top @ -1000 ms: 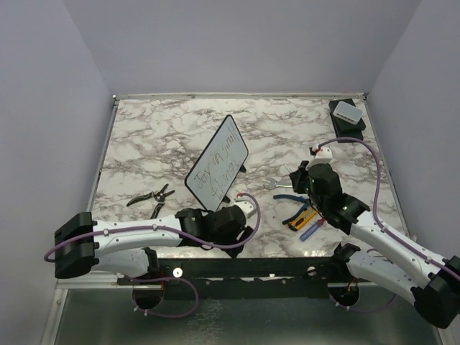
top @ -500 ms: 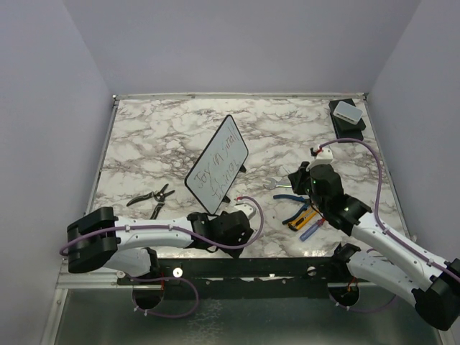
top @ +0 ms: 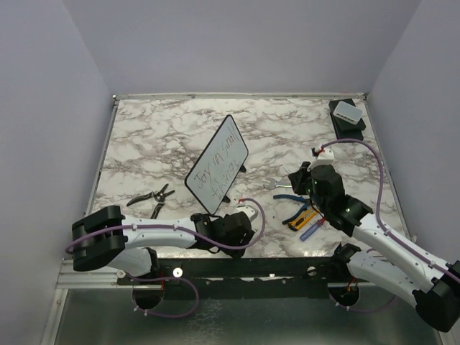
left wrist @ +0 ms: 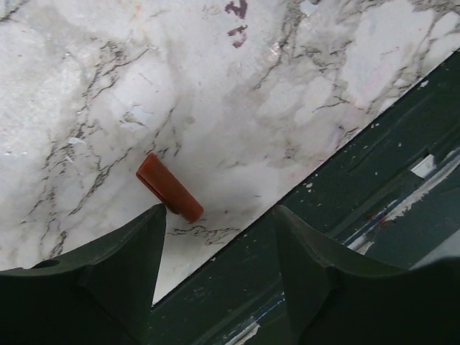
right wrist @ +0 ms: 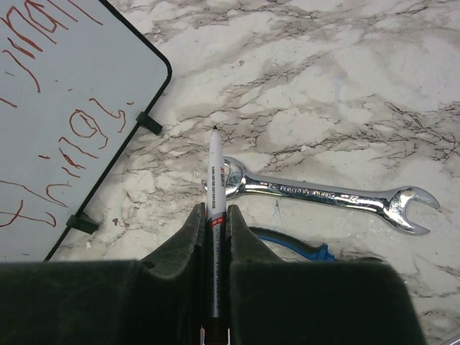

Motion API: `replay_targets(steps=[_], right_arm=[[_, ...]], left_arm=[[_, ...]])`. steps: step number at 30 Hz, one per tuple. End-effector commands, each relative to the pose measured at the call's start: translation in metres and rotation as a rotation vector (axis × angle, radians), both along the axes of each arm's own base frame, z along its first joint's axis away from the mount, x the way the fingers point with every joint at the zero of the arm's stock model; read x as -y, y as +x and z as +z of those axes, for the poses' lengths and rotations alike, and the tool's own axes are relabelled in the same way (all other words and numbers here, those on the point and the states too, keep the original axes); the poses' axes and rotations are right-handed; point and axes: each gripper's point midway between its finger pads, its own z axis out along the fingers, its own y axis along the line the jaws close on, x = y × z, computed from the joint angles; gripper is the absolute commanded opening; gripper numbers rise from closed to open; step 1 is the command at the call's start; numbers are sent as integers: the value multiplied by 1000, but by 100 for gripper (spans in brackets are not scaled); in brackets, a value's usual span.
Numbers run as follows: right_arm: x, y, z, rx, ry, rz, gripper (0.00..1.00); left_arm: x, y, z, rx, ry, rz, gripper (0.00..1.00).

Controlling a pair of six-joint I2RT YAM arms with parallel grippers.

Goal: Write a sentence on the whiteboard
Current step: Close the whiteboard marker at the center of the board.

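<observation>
The whiteboard [top: 218, 164] stands tilted on its small feet mid-table, and its lower right corner also shows in the right wrist view [right wrist: 65, 108]. The sentence [top: 215, 167] runs across it in two handwritten lines and reads red up close [right wrist: 75, 140]. My right gripper [top: 298, 178] [right wrist: 214, 215] is shut on a white marker [right wrist: 214, 176] whose tip points out over the table, right of the board. My left gripper [left wrist: 219, 215] [top: 231, 230] hangs open over the table's near edge. A red marker cap [left wrist: 169, 188] lies on the marble by its left finger.
A chrome wrench [right wrist: 323, 194] and blue-handled pliers [right wrist: 287, 244] lie just beyond the right gripper. A yellow utility knife and a screwdriver lie beside them. Small cutters [top: 152, 195] lie at the front left. A white box on a black pad [top: 347, 111] sits at the back right. The dark front rail [left wrist: 345, 194] borders the marble.
My left arm has lowered toward the table, and its jaws have narrowed slightly. The right arm, the marker and the board have not moved.
</observation>
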Motion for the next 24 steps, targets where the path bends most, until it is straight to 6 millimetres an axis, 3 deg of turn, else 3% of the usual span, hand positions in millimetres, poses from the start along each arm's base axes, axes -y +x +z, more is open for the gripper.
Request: replay_targets(steps=[1, 3, 6, 15, 20, 24], right_arm=[[4, -3, 4, 4, 13, -12, 1], [6, -3, 5, 7, 6, -18, 1], [8, -4, 5, 8, 2, -21, 1], [10, -7, 9, 17, 10, -24, 1], [12, -9, 11, 27, 24, -27, 1], [11, -11, 12, 28, 24, -14, 0]], left_arm=[[18, -16, 4, -79, -71, -56, 62], [28, -23, 9, -113, -119, -78, 62], [43, -17, 17, -84, -190, -81, 63], [59, 7, 3, 19, -170, -78, 63], [69, 19, 32, 105, -250, -80, 63], [55, 25, 52, 168, -245, -123, 65]])
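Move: The marker cap lies almost beneath the left hand's open fingers, about 3 cm ahead, 2 cm left and 2 cm below, close by one fingertip. From the left hand, the whiteboard's middle is some 22 cm ahead, 7 cm left and 6 cm up; the blue pliers are about 14 cm ahead and 15 cm right. From the right hand, the cap is roughly 17 cm back, 17 cm left and 16 cm down. Rightward and low over the table, the left hand sweeps about 6 cm with its fingers staying open, one fingertip pushing the marker cap along. The hand tilts some 10 degrees so the fingers point more to the right, and it starts to rise at the end. The right hand keeps its grip on the marker and rises about 2 cm. ##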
